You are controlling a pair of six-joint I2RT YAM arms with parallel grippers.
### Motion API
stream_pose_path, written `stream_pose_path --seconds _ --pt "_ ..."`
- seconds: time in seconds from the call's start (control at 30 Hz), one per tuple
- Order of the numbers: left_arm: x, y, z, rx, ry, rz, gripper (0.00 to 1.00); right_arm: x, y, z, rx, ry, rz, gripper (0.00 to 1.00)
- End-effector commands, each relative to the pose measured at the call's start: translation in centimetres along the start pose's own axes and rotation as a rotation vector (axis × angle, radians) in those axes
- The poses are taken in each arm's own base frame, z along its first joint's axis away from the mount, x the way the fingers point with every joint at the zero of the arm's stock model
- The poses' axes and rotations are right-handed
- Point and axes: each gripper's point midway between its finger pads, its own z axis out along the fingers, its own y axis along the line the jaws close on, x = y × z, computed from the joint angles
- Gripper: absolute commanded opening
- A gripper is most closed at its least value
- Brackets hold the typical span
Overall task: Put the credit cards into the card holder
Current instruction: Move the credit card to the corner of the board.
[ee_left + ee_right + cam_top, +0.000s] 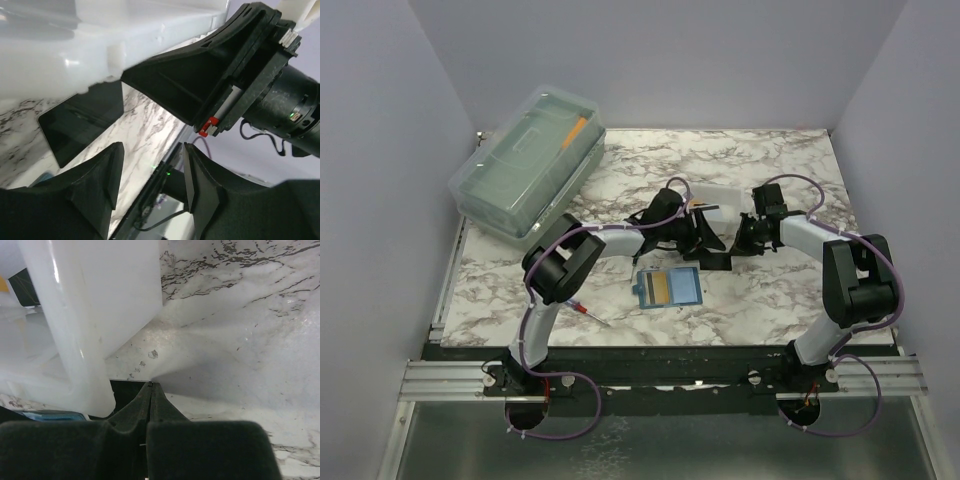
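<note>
The teal card holder (668, 287) lies open on the marble table with a yellow card (660, 288) in it. A sliver of it shows as teal (50, 415). A dark card (715, 262) (80, 125) (125, 395) lies just behind it, below both grippers. My left gripper (698, 240) (152, 150) is open with nothing between its fingers, hovering over the table beside the dark card. My right gripper (742, 243) (151, 385) is shut, its tips at the dark card's corner. The right gripper's fingers (200, 65) reach across the left wrist view.
A translucent white tray (722, 198) (100, 40) (90, 315) stands right behind the grippers, a bit of orange (698, 206) at its left end. A big clear lidded box (525, 165) sits at the back left. A small red-tipped tool (588, 312) lies near the left arm.
</note>
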Motion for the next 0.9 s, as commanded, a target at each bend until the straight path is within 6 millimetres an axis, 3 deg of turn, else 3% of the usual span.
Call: stream_pose_path --seconds 0.0,0.23,0.37,0.53,0.87 --pt "-0.5 0.4 -1.7 -0.097 -0.039 0.152 0.57 2.9 -1.6 0.5 0.047 0.091 -0.013 0.00" --pt "-1.0 -0.1 -4.5 -0.118 -0.069 0.255 0.57 0.1 -0.3 -2.4 0.030 -0.037 -0.088 0.04" --pt "-0.8 -0.5 -7.0 -0.138 -0.085 0.288 0.57 -0.9 1.3 -3.2 0.023 -0.075 -0.126 0.24" --pt "-0.2 -0.8 -10.2 -0.152 -0.111 0.315 0.57 -1.0 2.7 -1.8 0.054 -0.039 -0.133 0.39" --pt "0.1 -2.1 -15.3 -0.156 -0.201 0.400 0.59 0.0 2.5 2.0 0.169 -0.028 -0.116 0.50"
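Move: The black credit card lies flat with its middle about 4 cm to the right hand's left and 3 cm nearer, 1 cm lower, with the shut tips at its far right corner. From that hand, the clear tray is 11 cm ahead and 5 cm left, the open card holder 17 cm left and 10 cm back. From the raised left hand, the card is some 5 cm back, 2 cm right and 8 cm below. Right hand hops 3 cm left along the card's far edge, opening halfway; open left withdraws 11 cm left, rising. ##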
